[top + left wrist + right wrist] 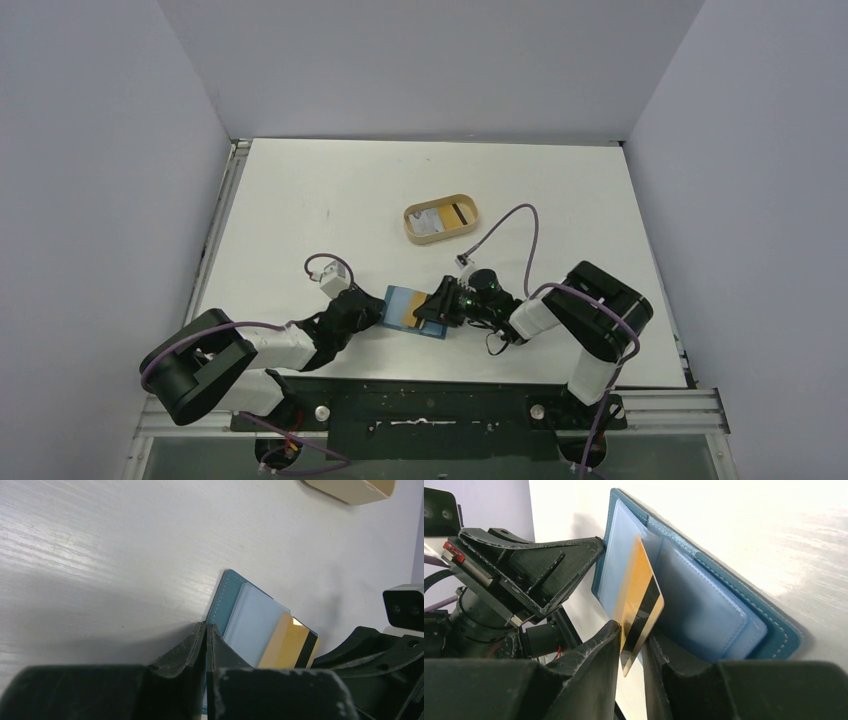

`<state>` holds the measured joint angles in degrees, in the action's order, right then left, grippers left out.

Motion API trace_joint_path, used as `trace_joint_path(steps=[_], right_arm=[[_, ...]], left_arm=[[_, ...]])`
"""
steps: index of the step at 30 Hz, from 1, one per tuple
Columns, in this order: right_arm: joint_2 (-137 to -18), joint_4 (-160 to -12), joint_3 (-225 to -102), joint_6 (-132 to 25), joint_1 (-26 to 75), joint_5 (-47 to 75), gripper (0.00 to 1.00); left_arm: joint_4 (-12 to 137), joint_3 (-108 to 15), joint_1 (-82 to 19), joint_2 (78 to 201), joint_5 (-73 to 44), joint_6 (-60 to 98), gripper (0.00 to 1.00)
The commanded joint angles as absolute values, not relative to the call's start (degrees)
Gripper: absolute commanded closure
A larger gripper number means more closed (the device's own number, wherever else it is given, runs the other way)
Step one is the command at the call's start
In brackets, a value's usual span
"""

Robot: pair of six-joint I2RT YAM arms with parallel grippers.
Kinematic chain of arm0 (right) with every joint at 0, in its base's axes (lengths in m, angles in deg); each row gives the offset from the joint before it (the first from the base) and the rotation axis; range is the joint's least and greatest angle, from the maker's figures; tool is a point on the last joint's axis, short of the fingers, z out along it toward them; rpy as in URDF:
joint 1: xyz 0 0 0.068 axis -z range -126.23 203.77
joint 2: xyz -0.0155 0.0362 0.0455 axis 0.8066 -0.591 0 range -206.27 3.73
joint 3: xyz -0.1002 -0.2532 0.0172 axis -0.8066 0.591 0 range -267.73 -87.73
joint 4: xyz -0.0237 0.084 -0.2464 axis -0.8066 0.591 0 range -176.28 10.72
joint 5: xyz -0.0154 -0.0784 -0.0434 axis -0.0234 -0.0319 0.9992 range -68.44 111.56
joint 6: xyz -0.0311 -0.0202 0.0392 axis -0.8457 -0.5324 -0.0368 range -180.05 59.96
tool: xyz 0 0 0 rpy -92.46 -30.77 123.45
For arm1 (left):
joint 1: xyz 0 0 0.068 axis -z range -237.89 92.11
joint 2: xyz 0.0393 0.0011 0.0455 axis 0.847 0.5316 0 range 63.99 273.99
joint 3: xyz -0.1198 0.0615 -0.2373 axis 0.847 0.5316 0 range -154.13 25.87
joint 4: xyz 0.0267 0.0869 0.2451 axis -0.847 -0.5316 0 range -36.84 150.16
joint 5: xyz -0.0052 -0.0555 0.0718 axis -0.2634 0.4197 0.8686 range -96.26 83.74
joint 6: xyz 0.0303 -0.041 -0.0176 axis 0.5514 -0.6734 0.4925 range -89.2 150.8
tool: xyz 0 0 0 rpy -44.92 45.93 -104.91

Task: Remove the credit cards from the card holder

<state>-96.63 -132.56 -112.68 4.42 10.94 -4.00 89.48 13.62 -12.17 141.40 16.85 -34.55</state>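
The teal card holder (396,300) lies open on the table near the front edge, pale slots facing up (704,605). My left gripper (378,312) is shut on the holder's left edge (225,597). A gold-tan credit card (636,595) with a dark stripe sticks out of a slot at a tilt (287,645). My right gripper (633,632) stands narrowly open around this card's free end, a slit of light showing beside the card. In the top view the right gripper (432,308) sits at the holder's right edge.
A tan oval tray (412,228) stands behind the holder at mid-table, holding a whitish card (432,220) and a gold card with a dark stripe (458,213). Its corner shows in the left wrist view (350,490). Walls enclose the table on three sides.
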Motion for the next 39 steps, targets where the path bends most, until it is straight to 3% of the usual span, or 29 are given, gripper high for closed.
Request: trace_joint_path(steps=[1,4,7,8,14,22,28,39], right_arm=[[-93.6,-130.7,-111.9,1.4,11.7,-5.3,0.76],[-92.3,-127.3,-112.2,0.0,12.2,-6.5,0.8],[-90.2,-121.3,-113.4,-2.8,12.4,-7.8,0.99],[-89.5,-118.9,-114.1,-4.1,12.5,-8.5,1.0],[-83.2,-101.9,-120.7,-13.2,13.1,-12.2,1.0],[-81.5,-69.5,-141.9,-34.5,17.7,-19.8,1.0],[-84.2,-64.5,-152.3,-39.4,27.6,-23.8,1.0],[-102.4,-49.6,-179.9,-50.8,37.7,-25.1,1.0]], left_arm=[[83.5,14.6,-11.9,142.1,16.0,-33.5,1.0],[83.5,14.5,-11.9,142.1,16.0,-33.5,1.0],[83.4,14.5,-11.9,142.1,16.0,-33.6,1.0],[83.4,14.5,-11.9,142.1,16.0,-33.6,1.0],[83.3,14.4,-11.9,142.4,16.1,-33.8,1.0],[84.0,14.9,-11.8,142.1,16.4,-34.0,1.0],[82.4,15.9,-11.9,138.4,17.7,-33.5,1.0],[73.9,16.2,-12.0,128.0,20.1,-30.8,1.0]])
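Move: The gold card leans half out of the card holder's pocket, its striped edge between the right hand's parted fingers; its middle is about 2 cm left of that hand, 1 cm ahead and 1 cm below. The card holder lies under it, centred some 2 cm left, level fore and aft, and 2 cm below. The tray is roughly 20 cm ahead, 4 cm to the right and 2 cm lower. From the left hand, pinching the holder's left edge, the card is about 6 cm right and 1 cm ahead. The right fingers shut on the gold card while easing a centimetre or so right and back, then the hand lifts it about 15 cm clear of the holder and swings it some 17 cm forward and 8 cm right, towards the tray, turning roughly 15 degrees counter-clockwise. The left hand keeps its pinch on the holder's edge and late on draws it a couple of centimetres left and back. ##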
